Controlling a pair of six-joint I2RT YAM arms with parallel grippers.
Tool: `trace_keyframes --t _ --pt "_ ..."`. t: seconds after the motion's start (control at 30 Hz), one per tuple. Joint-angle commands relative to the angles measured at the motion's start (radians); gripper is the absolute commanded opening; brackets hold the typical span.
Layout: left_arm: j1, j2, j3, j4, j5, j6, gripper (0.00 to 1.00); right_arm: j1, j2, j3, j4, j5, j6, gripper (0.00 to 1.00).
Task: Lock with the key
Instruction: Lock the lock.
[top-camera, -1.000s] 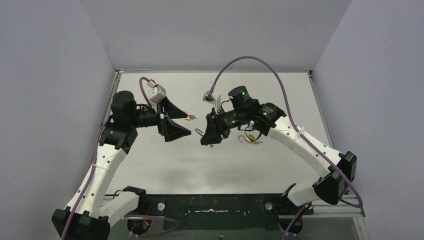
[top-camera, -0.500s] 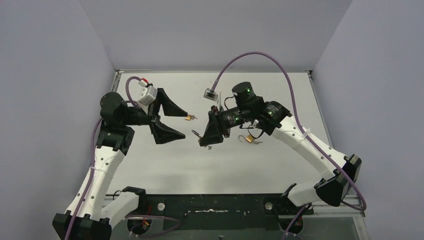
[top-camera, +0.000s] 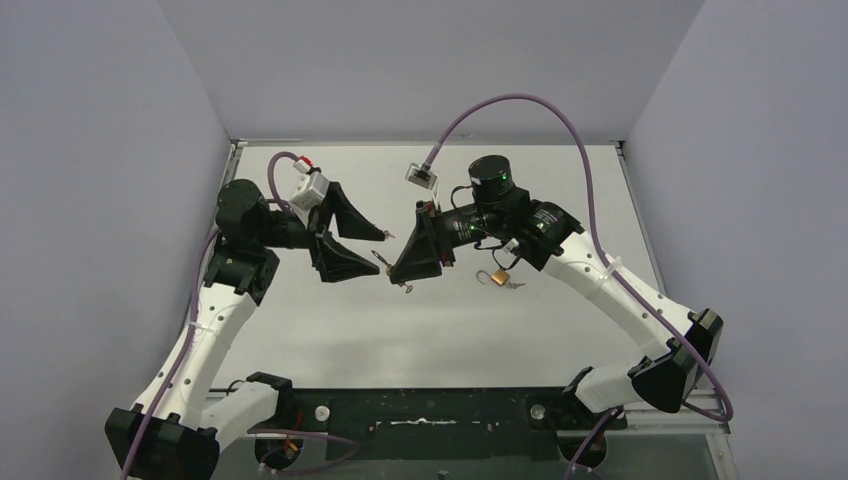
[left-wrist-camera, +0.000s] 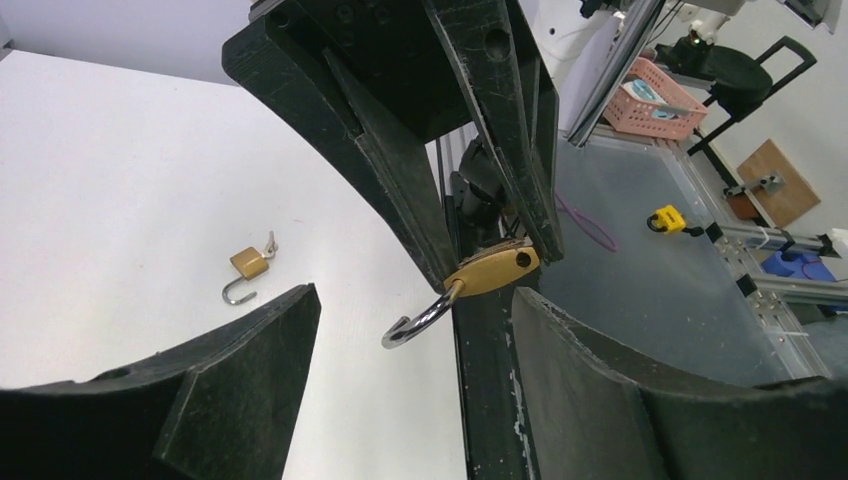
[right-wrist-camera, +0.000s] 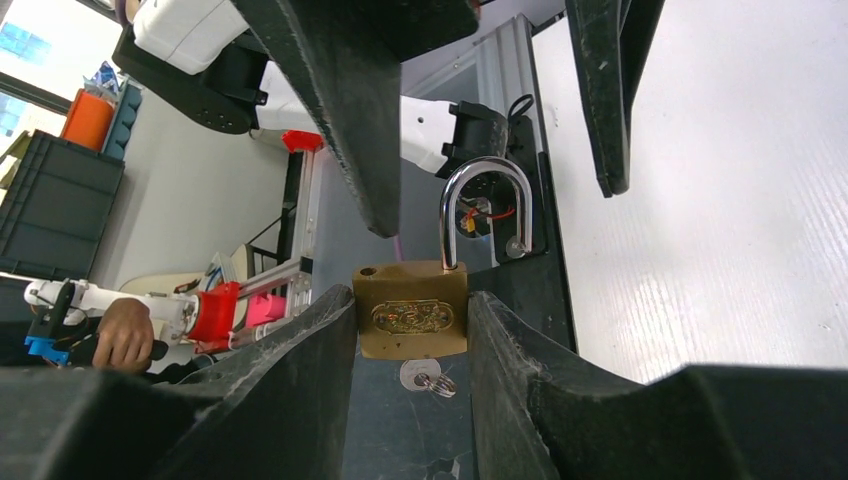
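My right gripper (right-wrist-camera: 412, 297) is shut on the sides of a brass padlock (right-wrist-camera: 410, 310). Its steel shackle (right-wrist-camera: 487, 215) stands open and points at the left arm. A small key (right-wrist-camera: 420, 378) with a ring sits in the padlock's underside. In the top view the right gripper (top-camera: 400, 272) holds the padlock above mid-table. My left gripper (top-camera: 383, 252) is open right in front of it. In the left wrist view the padlock (left-wrist-camera: 492, 271) and its shackle (left-wrist-camera: 420, 322) hang between my open left fingers (left-wrist-camera: 250, 350), untouched.
A second brass padlock (top-camera: 497, 277) with an open shackle and a key lies on the white table (top-camera: 330, 330) under the right arm. It also shows in the left wrist view (left-wrist-camera: 248, 263). Grey walls enclose the table on three sides.
The right gripper has carried the padlock left and up towards the left gripper. The left gripper drew back, then came forward again, so its open fingers now flank the shackle.
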Motion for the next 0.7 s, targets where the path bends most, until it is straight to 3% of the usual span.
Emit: trace_keyframes --t 0.0,0.3,0.4,0.43,0.47,0.53,0.57,0.67 --pt "-0.012 0.000 0.035 0.033 0.024 0.014 0.65 0.006 -0.032 0.048 0.084 -0.040 0.030 0.26" --pt "-0.013 -0.006 0.016 0.041 0.040 0.011 0.48 0.003 -0.036 0.048 0.079 -0.046 0.022 0.28" --pt "-0.014 -0.002 0.013 0.044 0.047 0.006 0.39 -0.002 -0.038 0.050 0.077 -0.044 0.022 0.33" --pt "-0.014 -0.001 0.012 0.050 0.053 0.001 0.33 -0.003 -0.037 0.049 0.075 -0.043 0.021 0.33" --pt "-0.014 0.003 0.012 0.065 0.060 -0.010 0.18 -0.004 -0.038 0.050 0.076 -0.044 0.021 0.34" --pt "-0.015 0.010 0.005 0.117 0.074 -0.048 0.04 -0.006 -0.039 0.050 0.076 -0.046 0.019 0.34" --pt "-0.017 0.012 -0.002 0.149 0.080 -0.072 0.00 -0.008 -0.040 0.050 0.076 -0.046 0.018 0.34" --pt "-0.019 0.019 -0.013 0.204 0.088 -0.124 0.00 -0.013 -0.040 0.054 0.076 -0.047 0.015 0.35"
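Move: The open shackle is almost between my parted left fingertips, about 1 cm back and 1 cm to the right, level with them. The lock's brass body, held in my right fingers, sits some 3 cm right and 2 cm back of my left hand. A second padlock lies on the table about 11 cm ahead, 25 cm right and 30 cm below. From my right hand the shackle is roughly 3 cm left and 2 cm ahead. I close my left fingers from about three-quarters open to nearly shut, pinching the free shackle side-on between the tips while the left hand eases back about 1 cm and turns just a few degrees clockwise. My right hand stays put and keeps its grip on the brass body. ##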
